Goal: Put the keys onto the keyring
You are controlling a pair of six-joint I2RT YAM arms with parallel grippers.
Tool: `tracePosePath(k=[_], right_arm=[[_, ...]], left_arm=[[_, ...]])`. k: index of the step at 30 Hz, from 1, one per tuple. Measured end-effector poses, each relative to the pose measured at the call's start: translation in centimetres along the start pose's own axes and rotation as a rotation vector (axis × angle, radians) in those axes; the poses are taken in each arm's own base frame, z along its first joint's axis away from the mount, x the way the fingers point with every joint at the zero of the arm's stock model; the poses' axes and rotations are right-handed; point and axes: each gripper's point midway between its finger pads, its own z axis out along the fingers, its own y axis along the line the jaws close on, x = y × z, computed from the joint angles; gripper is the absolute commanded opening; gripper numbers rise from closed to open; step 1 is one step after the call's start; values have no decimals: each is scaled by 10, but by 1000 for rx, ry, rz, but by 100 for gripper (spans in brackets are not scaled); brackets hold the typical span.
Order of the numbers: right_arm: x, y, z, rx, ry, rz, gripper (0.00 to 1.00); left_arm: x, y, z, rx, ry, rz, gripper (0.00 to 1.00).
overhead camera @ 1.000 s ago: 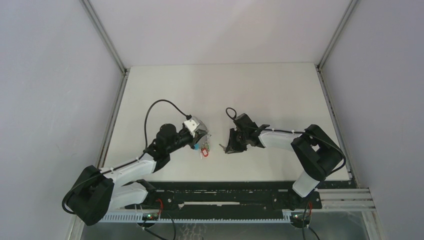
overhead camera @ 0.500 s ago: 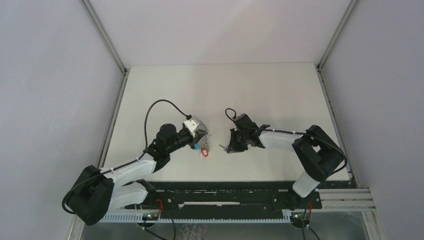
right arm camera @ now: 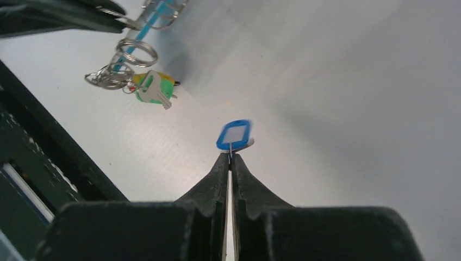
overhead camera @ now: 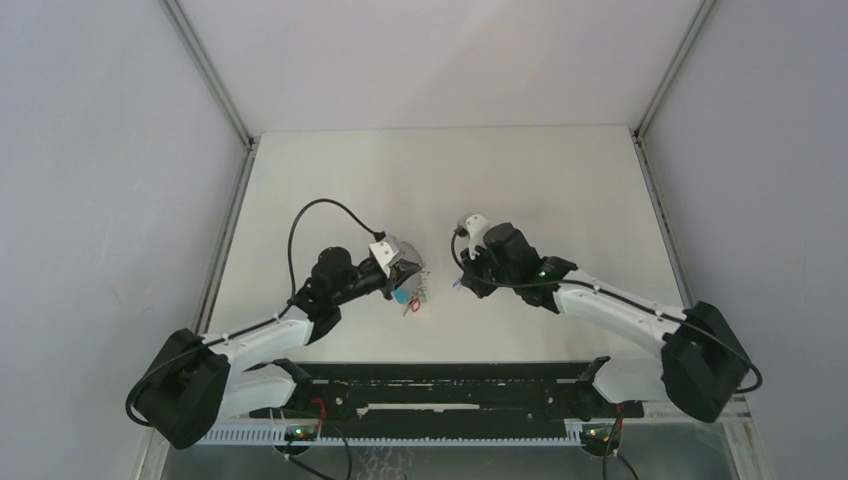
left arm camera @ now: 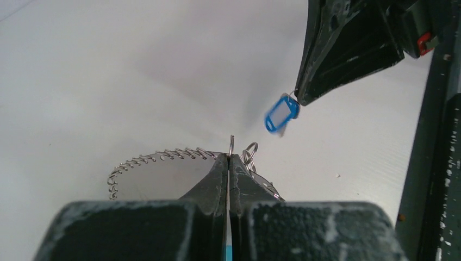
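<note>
The key [right arm camera: 235,135] has a blue oval head with a white centre. It hangs in the air from my right gripper [right arm camera: 230,157], whose jaws are shut on its small wire loop. From the left wrist view the same key [left arm camera: 281,113] dangles under the right gripper [left arm camera: 298,98]. My left gripper [left arm camera: 230,156] is shut on the thin wire of the keyring [left arm camera: 152,158], holding it above the table. The keyring [right arm camera: 120,69] carries small silver rings and a green-headed key [right arm camera: 155,89]. From above, the two grippers [overhead camera: 408,282] [overhead camera: 461,283] face each other a short gap apart.
The white table [overhead camera: 440,180] is walled by grey panels on three sides. A black rail [overhead camera: 450,385] runs along the near edge by the arm bases. A black cable [overhead camera: 320,210] loops above the left wrist.
The right gripper closed on the blue key and lifted it off the table, and the right arm swung its elbow out to the near right. The left gripper kept hold of the keyring.
</note>
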Motion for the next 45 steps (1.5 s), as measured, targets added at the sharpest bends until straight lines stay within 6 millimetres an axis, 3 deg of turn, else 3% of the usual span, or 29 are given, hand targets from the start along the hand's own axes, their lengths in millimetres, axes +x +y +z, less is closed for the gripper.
tracePosePath(k=[8, 17, 34, 45], right_arm=[[0, 8, -30, -114, -155, -316, 0], [-4, 16, -37, -294, -284, -514, 0], [-7, 43, -27, -452, -305, -760, 0], [-4, 55, -16, -479, -254, -807, 0]], left_arm=[[-5, -22, 1, 136, -29, 18, 0], [-9, -46, -4, 282, -52, 52, 0], [22, -63, -4, 405, 28, 42, 0], [28, -67, -6, 429, 45, 32, 0]])
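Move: The right hand holds the blue-tagged key by its wire; the keyring's edge, still pinched in the left fingertips, lies about 9 cm to its left, 2 cm ahead and 4 cm higher. The red-tagged key hangs some 10 cm left and 6 cm back, about level with it. From the left hand, the blue-tagged key is about 8 cm to the right, 3 cm back and 7 cm below. Both hands draw back about 5 cm and converge, the right turning some 50° counter-clockwise towards the keyring. ##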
